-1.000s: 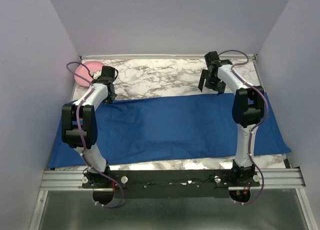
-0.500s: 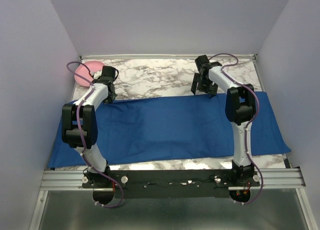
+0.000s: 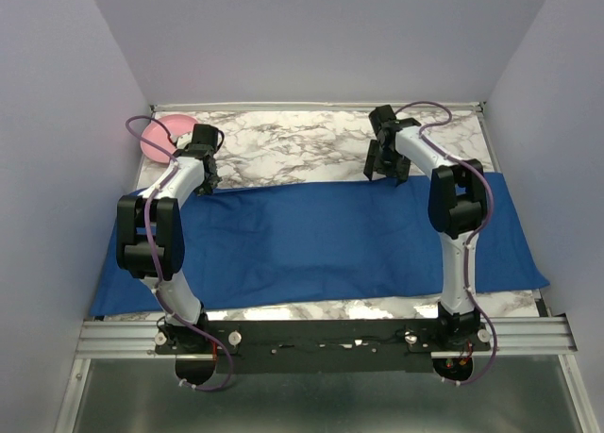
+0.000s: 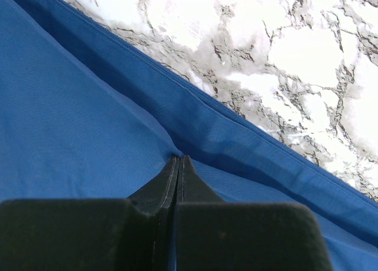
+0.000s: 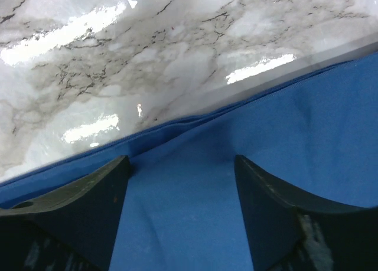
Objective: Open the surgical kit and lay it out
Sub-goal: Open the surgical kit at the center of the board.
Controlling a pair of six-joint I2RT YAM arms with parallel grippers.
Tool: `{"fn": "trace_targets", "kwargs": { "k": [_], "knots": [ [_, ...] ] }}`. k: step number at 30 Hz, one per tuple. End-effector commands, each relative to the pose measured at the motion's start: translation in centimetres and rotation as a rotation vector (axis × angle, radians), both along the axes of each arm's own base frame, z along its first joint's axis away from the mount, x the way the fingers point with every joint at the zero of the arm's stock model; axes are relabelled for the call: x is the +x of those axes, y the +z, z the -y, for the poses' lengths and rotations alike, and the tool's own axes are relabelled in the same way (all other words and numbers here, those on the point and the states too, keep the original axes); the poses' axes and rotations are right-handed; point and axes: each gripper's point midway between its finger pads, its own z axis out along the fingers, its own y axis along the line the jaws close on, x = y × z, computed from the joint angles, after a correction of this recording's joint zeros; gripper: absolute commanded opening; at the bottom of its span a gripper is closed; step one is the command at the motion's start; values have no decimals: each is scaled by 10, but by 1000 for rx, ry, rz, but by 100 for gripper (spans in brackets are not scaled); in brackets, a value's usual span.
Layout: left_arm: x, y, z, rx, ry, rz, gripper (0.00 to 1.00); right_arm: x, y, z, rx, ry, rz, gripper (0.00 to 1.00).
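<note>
The surgical kit shows as a royal-blue cloth wrap point(image 3: 321, 240) lying flat across the marble table, wrinkled along its far edge. My left gripper point(image 3: 206, 183) is shut on that far edge at the left. In the left wrist view the cloth point(image 4: 71, 117) puckers into the closed fingertips of the left gripper point(image 4: 179, 159). My right gripper point(image 3: 382, 169) hangs over the far edge on the right. In the right wrist view the right gripper point(image 5: 182, 162) stands open, with a fold of the cloth point(image 5: 295, 117) between its fingers point(image 5: 88, 194), ungripped.
Bare marble tabletop point(image 3: 283, 145) runs behind the cloth to the back wall. A pink round object point(image 3: 168, 134) sits in the far left corner beside the left arm. Walls close in on both sides, and the cloth overhangs the table's right edge.
My right gripper has moved left and down onto the cloth's far edge, and its jaws have narrowed a little. The left gripper has stayed shut in place.
</note>
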Motion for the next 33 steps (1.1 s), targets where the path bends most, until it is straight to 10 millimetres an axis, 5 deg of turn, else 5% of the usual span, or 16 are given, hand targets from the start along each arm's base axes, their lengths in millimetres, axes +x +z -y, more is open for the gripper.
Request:
{"fn": "trace_targets", "kwargs": {
  "k": [1, 26, 33],
  "knots": [
    [2, 20, -8, 40, 13, 43, 4, -7, 22, 5, -24, 23, 30, 77],
    [2, 23, -5, 36, 6, 54, 4, -9, -9, 5, 18, -3, 10, 64],
    [2, 22, -5, 39, 4, 51, 4, -11, -9, 16, -1, -25, 12, 44]
  ]
}}
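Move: The upper blue layer's far edge lies only about 1 cm ahead of the right hand, some 1 cm below it. The lower layer's rim runs roughly 3 cm ahead; the spot the left hand keeps pinched is about 44 cm to its left and 2 cm back. The cloth's far right corner is around 30 cm to the right and 2 cm ahead. From the left hand, that edge section lies some 44 cm right and 3 cm ahead. The upper layer's free edge is being worked by the right hand, which draws back about 1.5 cm while hopping up as much and sinking again, then eases forward over the cloth by half a centimetre. Pointing down, its fingers narrow from wide to about half open without pinching yet. The left hand keeps the same layer pinched. ##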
